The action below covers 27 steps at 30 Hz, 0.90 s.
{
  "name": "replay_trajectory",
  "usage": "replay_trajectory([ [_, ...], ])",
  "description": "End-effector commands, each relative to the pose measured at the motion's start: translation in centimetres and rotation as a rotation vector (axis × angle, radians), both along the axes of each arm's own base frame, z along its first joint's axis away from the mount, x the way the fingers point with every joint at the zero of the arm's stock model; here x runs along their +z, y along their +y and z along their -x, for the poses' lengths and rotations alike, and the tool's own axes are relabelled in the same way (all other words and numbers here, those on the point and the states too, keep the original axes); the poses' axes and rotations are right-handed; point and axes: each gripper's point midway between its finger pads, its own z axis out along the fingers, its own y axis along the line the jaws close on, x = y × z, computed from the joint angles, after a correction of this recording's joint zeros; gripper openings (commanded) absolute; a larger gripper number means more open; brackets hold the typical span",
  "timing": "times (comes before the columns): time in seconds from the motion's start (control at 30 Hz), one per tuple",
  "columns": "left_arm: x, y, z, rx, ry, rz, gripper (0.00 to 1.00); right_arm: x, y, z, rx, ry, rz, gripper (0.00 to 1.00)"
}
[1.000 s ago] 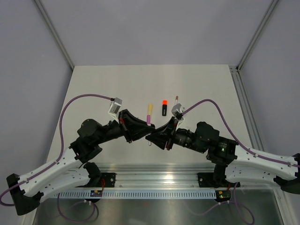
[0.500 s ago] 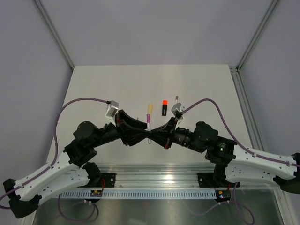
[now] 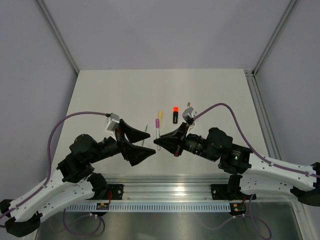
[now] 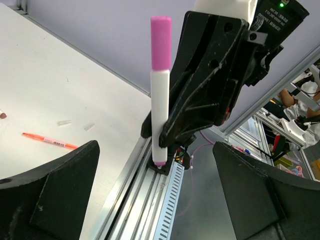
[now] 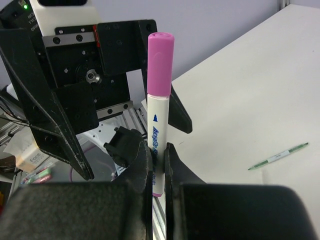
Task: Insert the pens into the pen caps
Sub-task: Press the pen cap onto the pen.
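Note:
My right gripper [image 3: 157, 142] [image 5: 158, 150] is shut on the lower barrel of a white pen [image 5: 157, 125] [image 4: 160, 115] [image 3: 157, 132]. The pen stands upright and carries a pink cap [image 5: 160, 65] [image 4: 161, 42]. Just left of it, my left gripper [image 3: 148, 144] [image 4: 155, 147] is open, its wide fingers [image 4: 50, 195] holding nothing. On the table beyond lie a pale yellow highlighter [image 3: 160, 113], a black highlighter with an orange end [image 3: 175, 115], a thin grey pen [image 3: 145, 134] and an orange-red pen [image 4: 50, 141]. Two tiny clear caps [image 4: 64, 122] lie near the orange-red pen.
A thin pen with a brownish end [image 3: 188, 105] lies right of the black highlighter. A green-tipped pen [image 5: 278, 156] rests on the table in the right wrist view. The aluminium rail [image 3: 165, 186] runs along the near edge, below both grippers.
The left gripper has opened, let go of the pen and drawn back to the left. The right gripper has shut on the pen and keeps it upright.

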Motion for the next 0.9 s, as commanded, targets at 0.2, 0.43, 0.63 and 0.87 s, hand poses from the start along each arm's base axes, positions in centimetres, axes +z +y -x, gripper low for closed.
replay_trajectory([
  [0.2,0.6,-0.3,1.1,-0.063,-0.027,0.027,0.92,4.3,-0.1,-0.5,-0.003,-0.048,-0.086,0.00],
  [0.43,1.3,-2.0,1.5,-0.151,-0.029,0.058,0.61,4.0,0.6,-0.1,0.026,-0.031,-0.107,0.00],
  [0.63,1.5,-2.8,1.6,-0.186,-0.020,0.069,0.40,3.8,0.6,0.1,0.035,-0.024,-0.119,0.00],
  [0.87,1.7,-2.7,1.7,-0.189,-0.026,0.075,0.24,3.5,0.7,0.5,0.055,-0.016,-0.120,0.00],
])
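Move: The pink-capped pen stands upright in my right fingers, gripped low on its white barrel, so its middle is about 4 cm above my right hand. From my open left hand that middle is some 4 cm to the right, 1 cm ahead and 4 cm higher. Far below, about 30 cm down on the table, the green pen lies roughly 25 cm ahead and 4 cm left of my left hand, the orange pen about 24 cm ahead and 22 cm right. I bring my wide-open left hand in to the right, about 3 cm towards the bottom end of the pen's barrel and a centimetre back, turning it some 10 degrees clockwise while its fingers close to about a quarter open on either side of the barrel, just below my right fingertips. My right hand keeps its grip and lifts the pen about 2 cm. ##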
